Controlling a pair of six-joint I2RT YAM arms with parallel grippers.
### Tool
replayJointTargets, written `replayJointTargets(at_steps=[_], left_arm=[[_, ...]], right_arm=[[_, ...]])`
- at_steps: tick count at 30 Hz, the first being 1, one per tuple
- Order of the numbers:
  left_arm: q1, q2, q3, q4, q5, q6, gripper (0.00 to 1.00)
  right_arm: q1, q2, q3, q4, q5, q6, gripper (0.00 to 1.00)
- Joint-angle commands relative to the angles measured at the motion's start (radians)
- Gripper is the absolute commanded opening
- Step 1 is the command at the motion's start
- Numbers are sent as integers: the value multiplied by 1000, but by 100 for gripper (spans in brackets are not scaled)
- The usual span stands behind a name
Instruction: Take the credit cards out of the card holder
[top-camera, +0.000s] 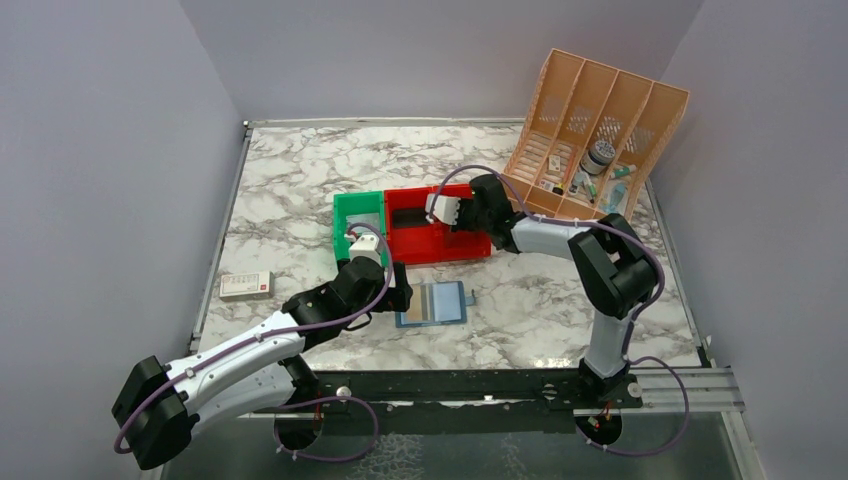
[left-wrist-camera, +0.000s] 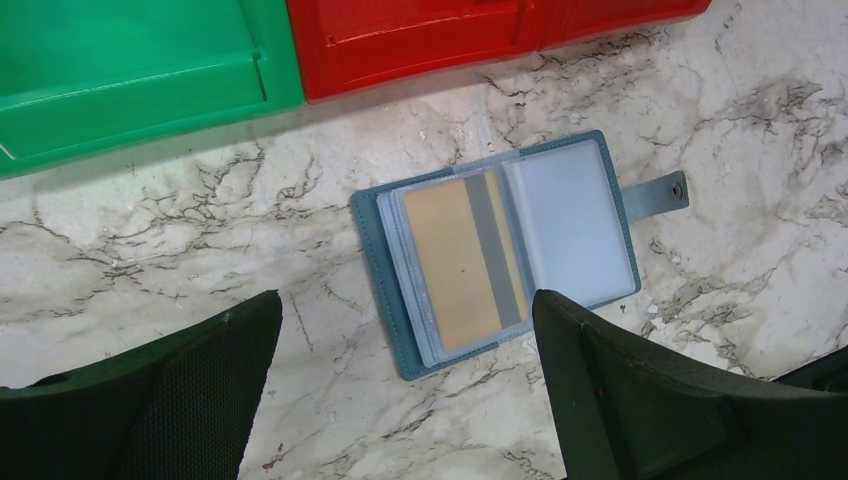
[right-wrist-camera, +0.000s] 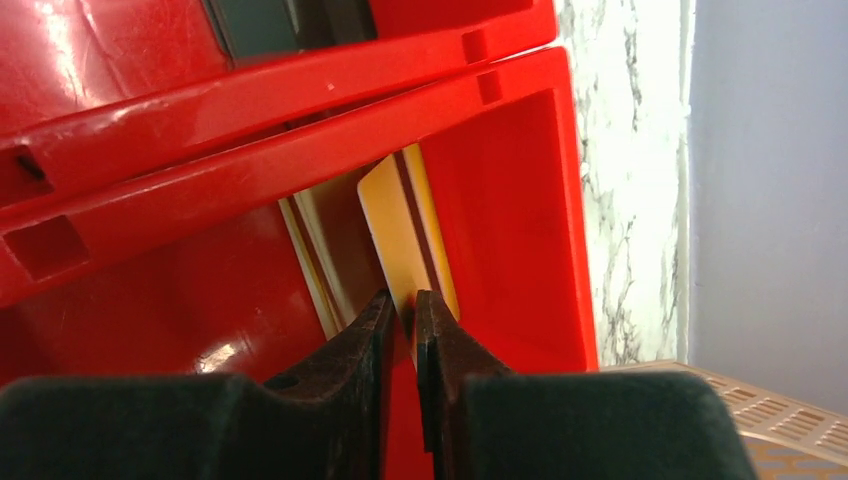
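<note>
The blue card holder (top-camera: 432, 303) (left-wrist-camera: 500, 250) lies open on the marble, its snap tab to the right. A tan-gold credit card (left-wrist-camera: 455, 265) with a grey stripe sits in its left sleeve; the right sleeve looks pale and blank. My left gripper (top-camera: 400, 285) (left-wrist-camera: 407, 300) hovers wide open just before the holder's near edge, touching nothing. My right gripper (top-camera: 440, 210) (right-wrist-camera: 403, 305) reaches into the red bin (top-camera: 430, 245) (right-wrist-camera: 500, 200). Another gold credit card (right-wrist-camera: 395, 230) stands on edge against the bin wall between its fingertips, which are a narrow slit apart.
A green bin (top-camera: 345, 215) (left-wrist-camera: 120, 70) adjoins the red one on its left. A white-and-red flat box (top-camera: 245, 285) lies at the table's left. An orange slotted organiser (top-camera: 600, 130) holding small items stands at the back right.
</note>
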Motion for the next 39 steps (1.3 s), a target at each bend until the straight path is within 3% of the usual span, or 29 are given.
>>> replayJointTargets(at_steps=[1, 17, 21, 27, 36, 39], left_arm=[[7, -4, -14, -6, 2, 13, 99], [10, -9, -18, -8, 7, 13, 99], [10, -7, -18, -4, 11, 13, 99], [13, -2, -16, 3, 22, 12, 99], [14, -17, -16, 3, 13, 5, 99], [13, -30, -18, 1, 9, 2, 99]], right_arm=[[7, 33, 25, -49, -7, -22, 18], [7, 13, 16, -49, -5, 20, 24], [7, -10, 8, -40, -17, 41, 30], [7, -95, -26, 26, -24, 109, 32], [7, -370, -247, 348, -64, 478, 36], [7, -487, -411, 544, -83, 689, 47]])
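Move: The right fingertips are inside the right-hand red bin, with the upright yellow card still between them and their gap already slightly open. The card pile they are bringing it to lies about 4 cm left, 1 cm back and 3 cm below; the dark card in the middle red bin is some 14 cm left and 2 cm back, the open card holder about 9 cm left and 19 cm back. From the left hand, that pile is roughly 19 cm ahead, 16 cm right and 8 cm below. Lower the right gripper about 2 cm more towards the pile, easing slightly back, and hold it there while the fingers open further to let go of the yellow card. Then draw it up out of the red bin, about 12 cm and ever faster, drifting some 3 cm back towards the base and rolling its left side up nearly 30 degrees, the fingers still spreading. ##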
